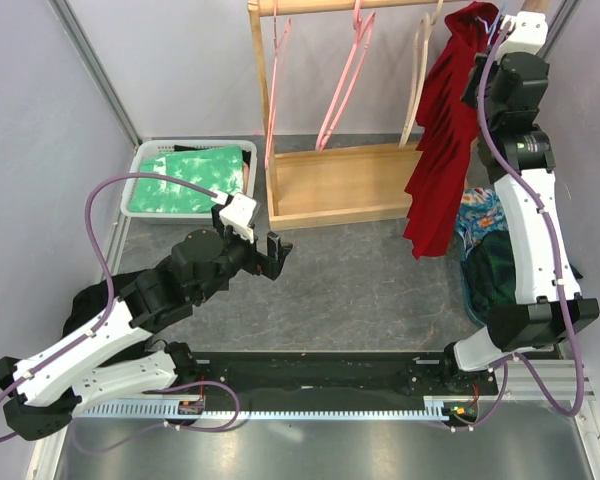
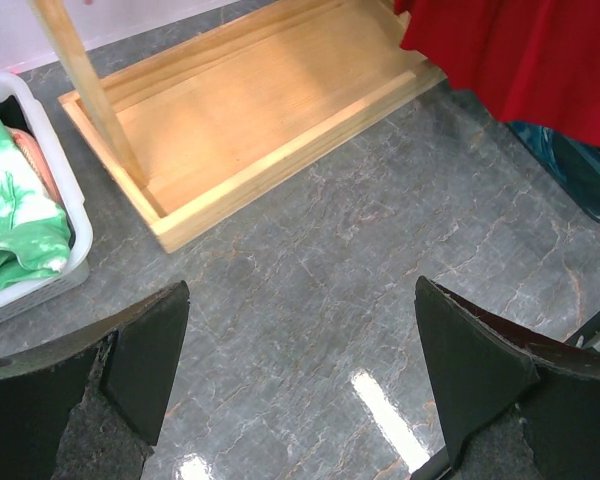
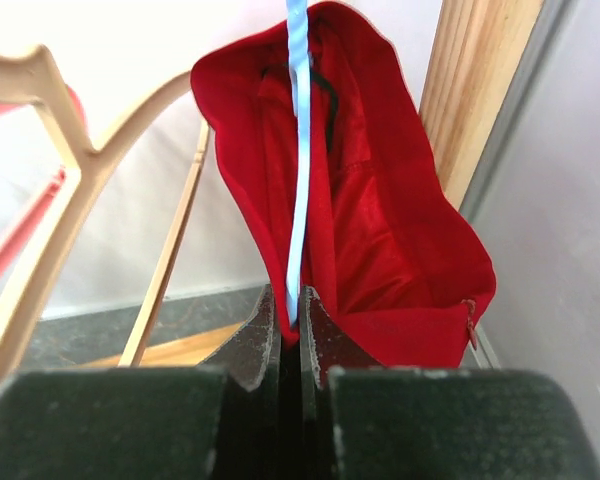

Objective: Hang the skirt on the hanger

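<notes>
The red skirt (image 1: 442, 150) hangs at the right end of the wooden rack, its lower edge above the table. In the right wrist view the skirt (image 3: 380, 230) is draped around a thin light-blue hanger (image 3: 298, 150) that runs down to the fingertips. My right gripper (image 3: 289, 300), raised high by the rack's top right (image 1: 500, 35), is shut on a fold of the red fabric, with the hanger's tip at the jaws. My left gripper (image 1: 272, 256) hovers low over the grey table, left of centre. It stands open (image 2: 300, 285) with nothing between its fingers.
A white basket (image 1: 138, 182) holding green cloth sits at the back left. The rack's wooden base tray (image 1: 340, 185) stands behind the left gripper. Pink hangers (image 1: 340, 80) and a beige hanger (image 1: 420, 70) hang on the rail. Patterned clothes (image 1: 485, 250) are piled at the right, dark cloth (image 1: 90, 300) at the left.
</notes>
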You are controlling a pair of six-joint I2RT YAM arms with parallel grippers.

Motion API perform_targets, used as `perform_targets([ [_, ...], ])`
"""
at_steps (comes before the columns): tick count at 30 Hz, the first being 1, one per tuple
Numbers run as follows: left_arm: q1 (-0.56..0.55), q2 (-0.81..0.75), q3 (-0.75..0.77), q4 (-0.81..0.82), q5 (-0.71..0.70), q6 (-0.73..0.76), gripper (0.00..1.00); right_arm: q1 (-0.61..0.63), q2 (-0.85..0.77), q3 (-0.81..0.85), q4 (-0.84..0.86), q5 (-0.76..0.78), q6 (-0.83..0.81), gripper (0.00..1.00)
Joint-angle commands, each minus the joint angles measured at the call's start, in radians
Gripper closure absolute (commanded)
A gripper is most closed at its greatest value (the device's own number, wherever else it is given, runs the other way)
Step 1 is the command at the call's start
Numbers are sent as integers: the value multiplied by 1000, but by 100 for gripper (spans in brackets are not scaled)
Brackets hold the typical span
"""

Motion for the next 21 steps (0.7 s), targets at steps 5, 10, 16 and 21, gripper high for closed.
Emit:
perform_targets([
  [5, -3, 16, -12, 11, -16, -22, 1, -175, 31, 74, 243, -423, 181, 100],
  [10, -3, 17, -22, 9, -22, -18, 1, -214, 99, 130, 237, -566, 204, 100],
  [16, -2, 31, -30, 22, -24, -4, 1, -214, 175, 209, 193, -603, 198, 100],
  [21, -2, 42, -25, 23, -26, -5, 1, -214, 198, 227, 141, -530, 205, 100],
])
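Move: The right hand holds the blue hanger with the red skirt; the free stretch of rail it is being taken to lies about 11 cm ahead, dead in line sideways and some 12 cm above. The beige hanger hangs roughly 5 cm ahead and 9 cm left, the rack's right post about 9 cm ahead and 8 cm right. From the left hand that rail spot is some 36 cm ahead, 37 cm right and 29 cm higher. Right hand, still pinching the hanger, pushes 6 cm forward towards the rail, swings counter-clockwise 20 degrees, finally dipping. ##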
